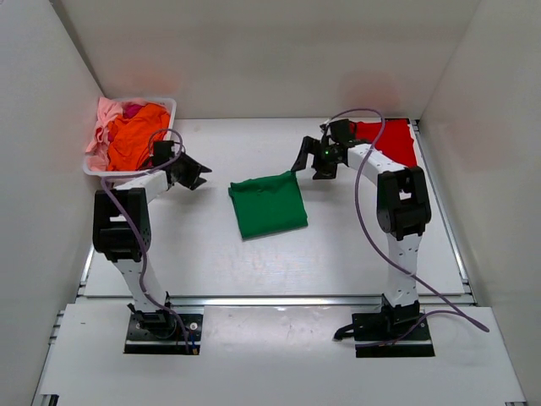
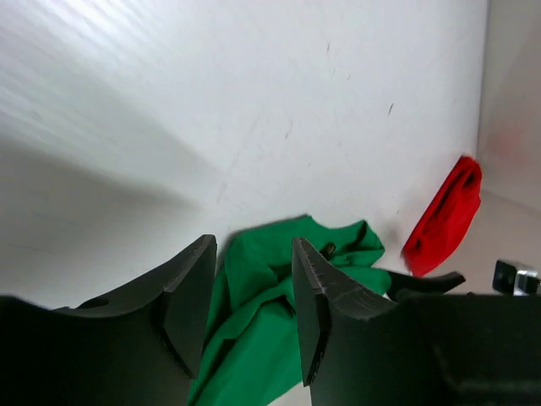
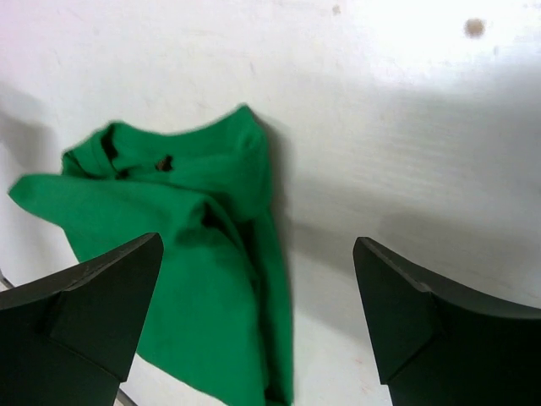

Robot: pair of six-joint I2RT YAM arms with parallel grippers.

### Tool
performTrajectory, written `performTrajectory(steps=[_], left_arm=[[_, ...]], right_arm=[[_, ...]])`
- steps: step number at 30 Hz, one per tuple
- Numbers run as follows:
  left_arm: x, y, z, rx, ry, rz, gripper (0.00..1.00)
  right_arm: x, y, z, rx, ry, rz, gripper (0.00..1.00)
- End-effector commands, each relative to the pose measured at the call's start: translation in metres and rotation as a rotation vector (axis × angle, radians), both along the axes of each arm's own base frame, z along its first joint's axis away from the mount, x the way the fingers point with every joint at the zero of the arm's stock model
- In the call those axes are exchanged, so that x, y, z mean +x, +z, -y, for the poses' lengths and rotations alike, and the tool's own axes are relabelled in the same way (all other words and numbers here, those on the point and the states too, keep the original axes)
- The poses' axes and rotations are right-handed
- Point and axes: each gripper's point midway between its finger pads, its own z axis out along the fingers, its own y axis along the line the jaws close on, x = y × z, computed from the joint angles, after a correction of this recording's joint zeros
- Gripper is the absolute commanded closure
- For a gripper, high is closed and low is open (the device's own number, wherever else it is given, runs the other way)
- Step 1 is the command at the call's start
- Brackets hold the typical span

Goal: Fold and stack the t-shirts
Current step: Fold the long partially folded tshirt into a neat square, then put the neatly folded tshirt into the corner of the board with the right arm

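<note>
A dark green t-shirt (image 1: 267, 205) lies folded into a rough square at the middle of the table, with its collar end bunched (image 2: 262, 313) (image 3: 194, 254). A red t-shirt (image 1: 389, 139) (image 2: 446, 216) lies folded in the far right corner. Orange (image 1: 135, 135), pink (image 1: 103, 118) and magenta (image 1: 133, 109) t-shirts are heaped in a basket. My left gripper (image 1: 197, 174) (image 2: 252, 245) hovers left of the green shirt, open and holding nothing. My right gripper (image 1: 310, 164) (image 3: 258, 245) hangs just past the shirt's far right corner, jaws wide open and empty.
The white plastic basket (image 1: 172, 105) stands at the far left corner, right behind my left arm. White walls close in the table at the back and on both sides. A metal rail (image 1: 279, 299) runs along the near edge.
</note>
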Motion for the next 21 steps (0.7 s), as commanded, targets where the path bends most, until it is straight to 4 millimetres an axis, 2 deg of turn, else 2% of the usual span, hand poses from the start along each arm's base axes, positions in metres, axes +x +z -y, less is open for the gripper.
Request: performTrajectory(steps=[1, 2, 3, 4, 5, 6, 8, 9, 10, 14, 17, 18, 19, 21], left_arm=[[0.02, 0.071, 0.002, 0.047, -0.054, 0.203, 0.48], [0.016, 0.071, 0.006, 0.04, -0.067, 0.199, 0.48], [0.015, 0.082, 0.026, 0.015, -0.11, 0.241, 0.48], [0.012, 0.084, 0.044, -0.001, -0.148, 0.258, 0.48], [0.012, 0.089, 0.064, -0.035, -0.178, 0.287, 0.48], [0.002, 0.081, 0.078, -0.071, -0.203, 0.256, 0.49], [-0.004, 0.079, 0.112, -0.131, -0.254, 0.283, 0.49], [-0.011, 0.068, 0.12, -0.161, -0.253, 0.246, 0.49], [-0.014, 0.066, 0.129, -0.176, -0.262, 0.25, 0.5], [-0.025, 0.016, 0.138, -0.171, -0.266, 0.137, 0.49], [-0.023, -0.017, 0.13, -0.149, -0.235, 0.066, 0.47], [-0.021, -0.028, 0.127, -0.143, -0.224, 0.042, 0.45], [-0.019, -0.03, 0.125, -0.137, -0.221, 0.031, 0.44], [-0.017, -0.048, 0.118, -0.125, -0.206, -0.011, 0.44]], right_arm=[[-0.01, 0.026, -0.002, 0.014, 0.068, 0.086, 0.06], [-0.011, 0.03, -0.002, 0.024, 0.076, 0.102, 0.07], [-0.018, 0.029, -0.005, 0.039, 0.085, 0.097, 0.06], [-0.025, 0.017, -0.002, 0.033, 0.081, 0.069, 0.07], [-0.031, 0.02, -0.007, 0.046, 0.093, 0.07, 0.06], [-0.032, 0.02, -0.006, 0.052, 0.092, 0.067, 0.06], [-0.043, 0.013, -0.009, 0.049, 0.115, 0.053, 0.06], [-0.044, 0.011, -0.011, 0.056, 0.118, 0.044, 0.06], [-0.048, 0.01, -0.012, 0.062, 0.125, 0.038, 0.07], [-0.062, 0.003, -0.015, 0.087, 0.137, 0.008, 0.06], [-0.075, -0.011, -0.021, 0.099, 0.156, -0.045, 0.06], [-0.074, -0.007, -0.023, 0.109, 0.164, -0.031, 0.07], [-0.076, -0.011, -0.025, 0.116, 0.165, -0.04, 0.06], [-0.081, -0.017, -0.03, 0.125, 0.186, -0.053, 0.07]])
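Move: The left hand hovers some 6 cm above the table, with the middle of the folded green t-shirt about 18 cm to its right and 7 cm back. Its far-left corner is only about 9 cm to the right and 2 cm back; the bin stands roughly 20 cm to the left and 10 cm ahead. From the right hand, the green t-shirt's middle lies around 12 cm left, 9 cm back and 6 cm down, and the red folded shirt about 20 cm right and 9 cm ahead. The left hand's half-open fingers come down onto the green t-shirt's far-left corner: the hand first rises about 5 cm, swings right some 14 cm while turning clockwise, then drops steeply. Meanwhile the right hand, fingers staying wide open, draws back about 7 cm and sinks slightly over the t-shirt's right edge, one finger above cloth and the other above bare table. ##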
